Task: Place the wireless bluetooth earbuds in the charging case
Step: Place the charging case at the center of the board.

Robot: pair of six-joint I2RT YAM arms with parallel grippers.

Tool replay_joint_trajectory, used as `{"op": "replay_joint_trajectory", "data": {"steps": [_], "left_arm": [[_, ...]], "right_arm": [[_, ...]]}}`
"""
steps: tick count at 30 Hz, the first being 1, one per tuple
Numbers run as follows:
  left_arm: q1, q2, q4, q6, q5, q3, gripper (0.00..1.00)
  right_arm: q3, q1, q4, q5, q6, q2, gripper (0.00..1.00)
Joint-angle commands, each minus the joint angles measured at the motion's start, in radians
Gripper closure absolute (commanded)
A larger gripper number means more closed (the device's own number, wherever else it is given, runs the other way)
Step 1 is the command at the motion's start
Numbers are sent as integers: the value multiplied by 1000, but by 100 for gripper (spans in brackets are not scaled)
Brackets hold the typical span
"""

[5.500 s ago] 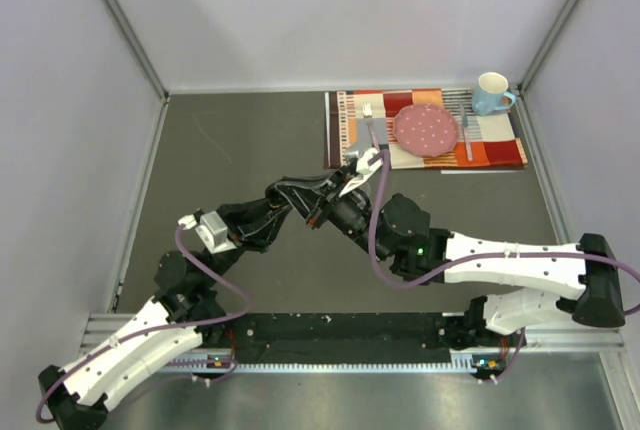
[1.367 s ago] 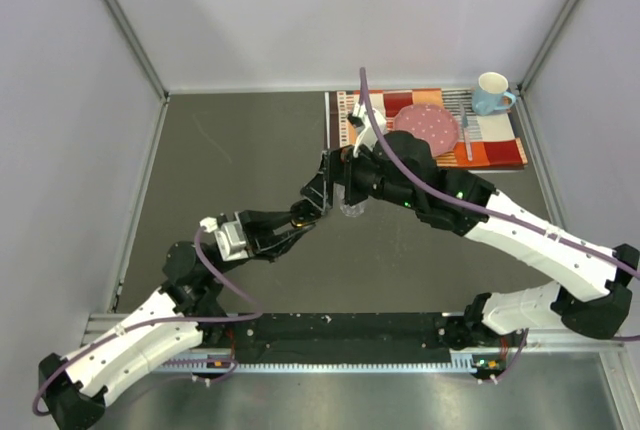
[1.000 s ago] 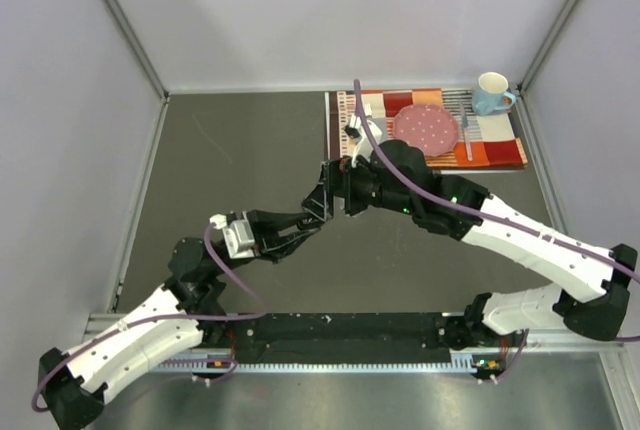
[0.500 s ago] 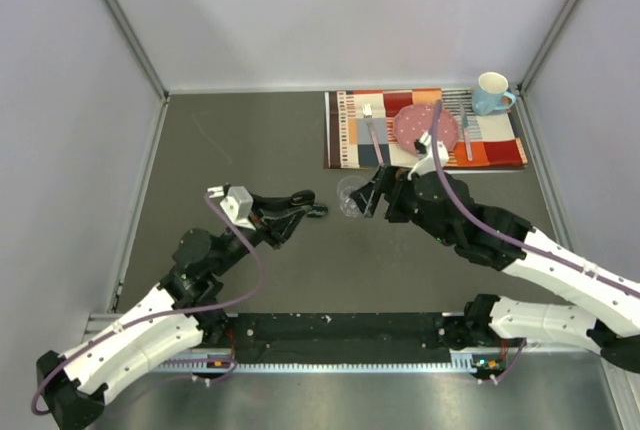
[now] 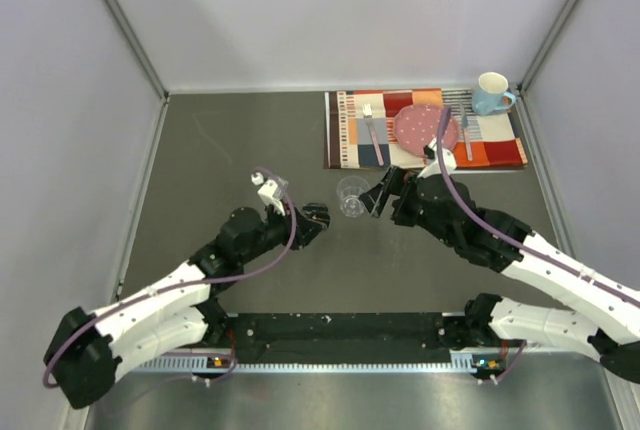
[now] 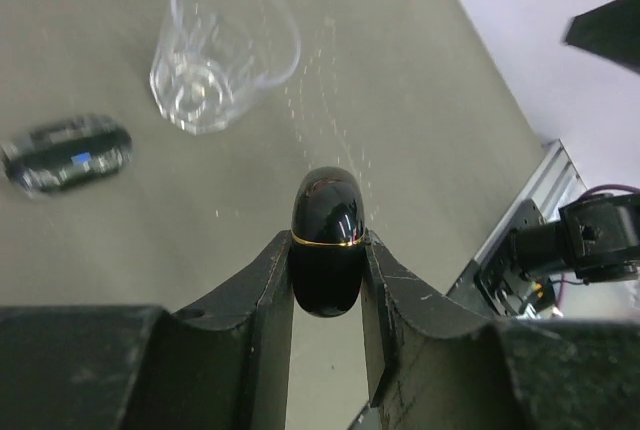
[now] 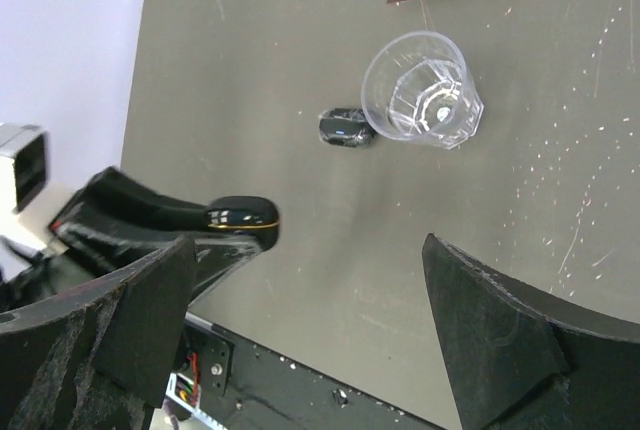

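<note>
My left gripper (image 6: 326,270) is shut on a glossy black oval charging case (image 6: 325,240) with a gold seam, held above the table. From the top, that gripper (image 5: 318,216) sits just left of a clear plastic cup (image 5: 351,196). The cup (image 6: 222,45) stands upright, with a second black case (image 6: 68,153) showing a blue light lying beside it. My right gripper (image 7: 310,330) is open and holds nothing. It hovers right of the cup (image 7: 420,90), with the second case (image 7: 345,128) and the held case (image 7: 243,218) in its view. No earbuds show plainly in any view.
A striped placemat (image 5: 345,130) lies at the back right with a pink plate (image 5: 426,130), cutlery and a blue mug (image 5: 491,93). A black rail (image 5: 340,335) runs along the near edge. Grey walls close in both sides.
The right gripper has drawn back to the right, away from the cup, which now stands on the table. The left arm has carried its case right, toward the cup.
</note>
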Motion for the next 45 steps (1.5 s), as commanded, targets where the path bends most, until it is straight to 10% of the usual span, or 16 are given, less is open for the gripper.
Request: {"op": "replay_joint_trajectory", "data": {"steps": [1, 20, 45], "left_arm": [[46, 129, 119, -179, 158, -12, 100], [167, 484, 176, -323, 293, 69, 100], [169, 639, 226, -370, 307, -3, 71]], "right_arm": [[9, -8, 20, -39, 8, 12, 6], [-42, -7, 17, -20, 45, -34, 7], [-61, -8, 15, 1, 34, -59, 7]]}}
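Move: About 16 cm below the left hand, which already holds the charging case, lies the bare spot on the board it is bound for, roughly 1 cm ahead and 2 cm to the right. The wrapped black object lies 9 cm ahead and 1 cm left at board height; the glass stands 10 cm ahead and 8 cm right, its middle some 12 cm below. From the open right hand that spot is about 1 cm ahead, 12 cm left and 24 cm down. Lowering the held charging case almost straight down by some 14 cm, quickly at first and then easing off, the left hand comes down on the near side of the wrapped black object. Its fingers tip about 40 degrees further downward on the way and keep their pinch on the case. ##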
